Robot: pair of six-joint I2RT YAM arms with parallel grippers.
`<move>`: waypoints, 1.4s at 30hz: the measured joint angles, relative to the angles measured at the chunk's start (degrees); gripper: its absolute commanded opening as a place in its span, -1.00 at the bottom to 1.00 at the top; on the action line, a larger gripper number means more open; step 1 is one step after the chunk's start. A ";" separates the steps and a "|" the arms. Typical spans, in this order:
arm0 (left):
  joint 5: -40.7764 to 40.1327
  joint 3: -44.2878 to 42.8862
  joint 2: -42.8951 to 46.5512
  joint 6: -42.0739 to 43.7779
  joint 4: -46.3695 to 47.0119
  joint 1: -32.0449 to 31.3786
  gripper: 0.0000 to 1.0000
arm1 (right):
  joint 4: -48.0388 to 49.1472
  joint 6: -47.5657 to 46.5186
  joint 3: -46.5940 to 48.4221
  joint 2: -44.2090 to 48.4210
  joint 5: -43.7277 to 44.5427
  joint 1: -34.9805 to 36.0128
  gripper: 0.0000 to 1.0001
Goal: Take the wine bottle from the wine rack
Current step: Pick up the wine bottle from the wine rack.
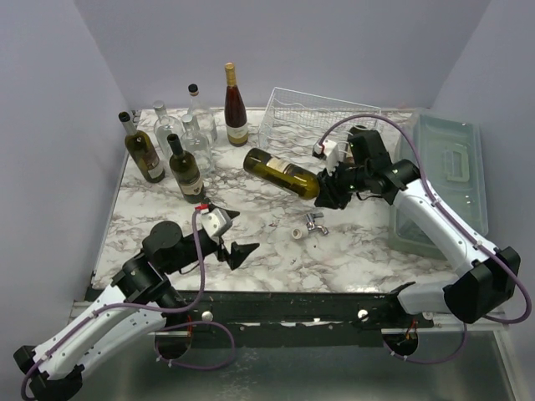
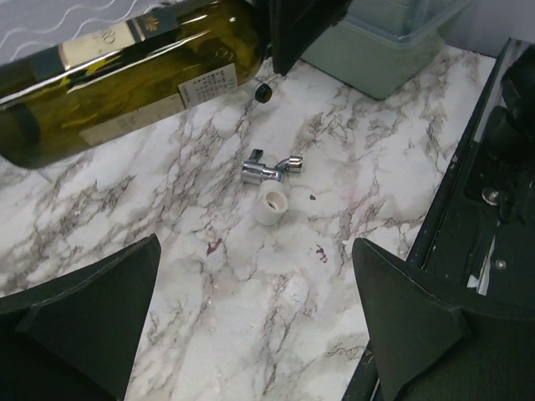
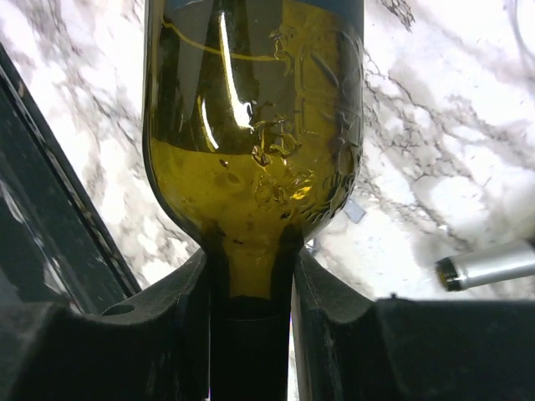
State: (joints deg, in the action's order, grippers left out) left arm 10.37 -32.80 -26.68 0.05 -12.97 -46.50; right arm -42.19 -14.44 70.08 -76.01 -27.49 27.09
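Note:
An olive-green wine bottle (image 1: 280, 171) with a cream label hangs level above the marble table (image 1: 267, 251), just in front of the white wire wine rack (image 1: 313, 117) and outside it. My right gripper (image 1: 328, 189) is shut on the bottle's neck (image 3: 249, 276), and the bottle's shoulder fills the right wrist view. The bottle's body (image 2: 117, 75) also crosses the top of the left wrist view. My left gripper (image 1: 231, 236) hovers open over the table's front left, holding nothing, well apart from the bottle.
Several upright bottles (image 1: 180, 142) stand at the back left. A translucent grey-green lidded bin (image 1: 443, 180) lies along the right side. A small chrome tap (image 1: 314, 222) and a white cap (image 1: 298, 235) lie mid-table.

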 measured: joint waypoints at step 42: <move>-2.32 -1.46 -32.37 39.04 21.05 -7.63 0.97 | -16.17 -13.40 8.59 -11.21 -1.01 11.08 -1.00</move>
State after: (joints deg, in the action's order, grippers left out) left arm 8.05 -34.26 -59.05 39.09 8.08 -54.13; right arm -58.37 -27.83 78.67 -87.22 -28.49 38.17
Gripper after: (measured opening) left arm 0.986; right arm 0.362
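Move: From the left hand, the held wine bottle's middle lies some 13 cm ahead, 12 cm right and about 4 cm lower. From the right hand, gripping its neck, the empty left gripper is roughly 20 cm left, 9 cm back and a little higher. The faucet lies about 3 cm left of the right hand, level fore and aft, 19 cm below; the white cap is 8 cm left, 2 cm back and equally low; the rack is some 27 cm ahead. Bringing the bottle to the waiting jaws, the right hand keeps its neck grip, draws back about 5 cm, sinks and shifts left, swinging some 20 degrees counter-clockwise. The left hand first backs off and rises slightly, then goes right, down and forward, rolling roughly 40 degrees about its fingers so that its open jaws come around the bottle's body; they don't close. ##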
